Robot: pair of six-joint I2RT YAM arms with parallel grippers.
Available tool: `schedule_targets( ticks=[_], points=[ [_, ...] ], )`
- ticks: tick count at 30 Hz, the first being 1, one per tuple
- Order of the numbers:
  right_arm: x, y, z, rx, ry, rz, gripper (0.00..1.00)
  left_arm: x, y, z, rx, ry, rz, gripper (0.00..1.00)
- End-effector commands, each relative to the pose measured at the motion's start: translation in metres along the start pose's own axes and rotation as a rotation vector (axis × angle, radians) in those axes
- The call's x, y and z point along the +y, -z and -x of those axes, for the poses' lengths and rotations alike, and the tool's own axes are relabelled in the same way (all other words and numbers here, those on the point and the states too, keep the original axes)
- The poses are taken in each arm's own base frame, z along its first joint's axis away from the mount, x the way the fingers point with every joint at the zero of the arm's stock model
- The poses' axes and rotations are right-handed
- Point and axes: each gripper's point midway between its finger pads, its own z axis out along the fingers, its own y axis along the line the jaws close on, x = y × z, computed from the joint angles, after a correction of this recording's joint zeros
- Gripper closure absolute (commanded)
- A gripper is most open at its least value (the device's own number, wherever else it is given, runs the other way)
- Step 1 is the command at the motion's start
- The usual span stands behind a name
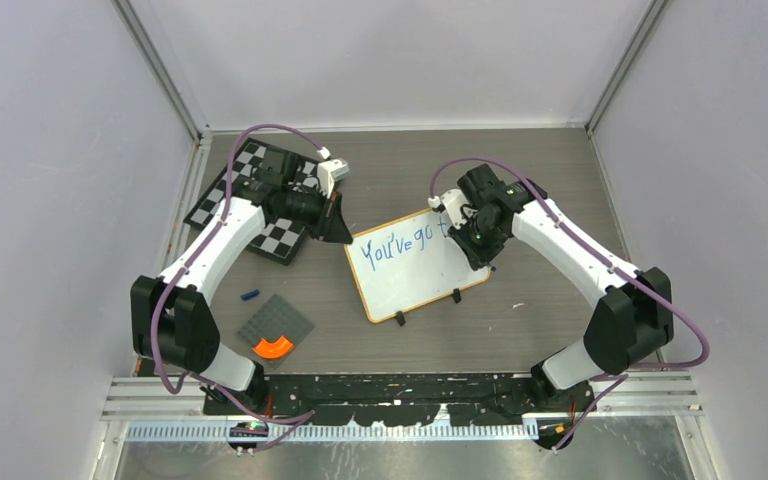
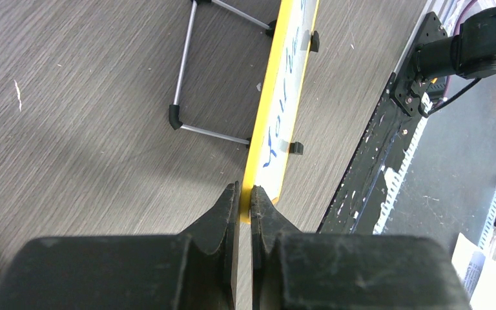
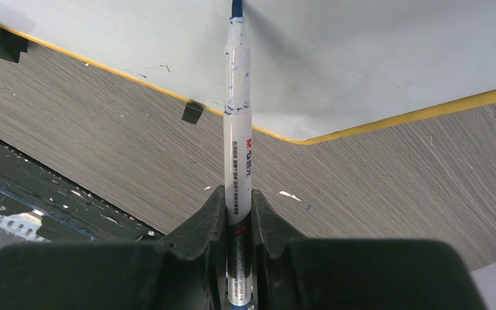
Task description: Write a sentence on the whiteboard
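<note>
The whiteboard [image 1: 412,282], white with a light frame, lies angled at mid-table with blue writing "You've got" along its upper part. My left gripper [image 1: 345,235] is shut on the frame at the board's upper left corner. The left wrist view shows the frame's yellow edge [image 2: 270,84] pinched between the jaws of that gripper [image 2: 246,192]. My right gripper [image 1: 460,228] is over the board's upper right, shut on a white marker [image 3: 237,129]. The marker's blue tip [image 3: 236,8] reaches the white surface [image 3: 374,58]. The right gripper [image 3: 237,197] grips the barrel well up from the tip.
A black-and-white chessboard [image 1: 260,200] lies at the back left, under the left arm. A grey baseplate [image 1: 275,322] carrying an orange piece [image 1: 272,347] sits front left, with a small blue object [image 1: 250,295] beside it. A wire stand [image 2: 187,84] shows behind the board.
</note>
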Motion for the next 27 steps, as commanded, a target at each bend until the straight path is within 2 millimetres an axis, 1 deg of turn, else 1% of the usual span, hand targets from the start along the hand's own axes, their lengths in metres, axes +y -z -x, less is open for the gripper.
schedule_targets(
  ticks=[1, 6, 10, 14, 17, 21, 23, 24, 25, 27],
  points=[
    [-0.007, 0.020, 0.010, -0.069, 0.022, -0.058, 1.00, 0.001, -0.007, -0.009, 0.036, -0.002, 0.001, 1.00],
    [-0.017, 0.028, 0.017, -0.085, 0.024, -0.104, 1.00, 0.000, -0.006, -0.008, 0.035, -0.004, 0.005, 1.00],
    [-0.018, 0.036, 0.023, -0.106, 0.030, -0.105, 1.00, -0.001, -0.007, -0.010, 0.039, -0.002, -0.001, 1.00],
    [-0.010, 0.048, 0.030, -0.140, 0.041, -0.067, 1.00, -0.003, -0.006, -0.009, 0.038, -0.008, 0.000, 1.00],
    [0.007, 0.058, 0.032, -0.176, 0.061, -0.003, 1.00, -0.005, -0.005, -0.008, 0.034, -0.009, -0.004, 0.99],
    [0.040, 0.065, 0.032, -0.219, 0.096, 0.104, 1.00, -0.013, -0.005, -0.006, 0.020, -0.013, -0.046, 0.83],
    [0.056, 0.065, 0.032, -0.232, 0.119, 0.159, 1.00, -0.016, -0.004, -0.004, 0.011, -0.013, -0.059, 0.68],
    [0.063, 0.064, 0.031, -0.232, 0.128, 0.180, 1.00, -0.017, -0.004, -0.004, 0.010, -0.012, -0.063, 0.64],
    [0.070, 0.063, 0.031, -0.235, 0.139, 0.199, 1.00, -0.019, -0.004, -0.004, 0.008, -0.010, -0.070, 0.60],
    [0.083, 0.060, 0.030, -0.237, 0.161, 0.233, 1.00, -0.020, -0.005, -0.004, 0.007, -0.004, -0.081, 0.56]
  ],
)
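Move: The right hand's marker is already on the whiteboard at the unfinished t, roughly 5 cm ahead of the hand, 5 cm to its left and about level. The o is about 5 cm ahead and 9 cm left; the right-hand clip is some 5 cm back, 2 cm left and 11 cm below. The left hand still pinches the board's upper left corner between its pads, with the t about 18 cm to its right, 3 cm ahead and 4 cm lower. Right hand curls the t's foot upward, lifts off left, back and up some 7 cm; left fingers open. ##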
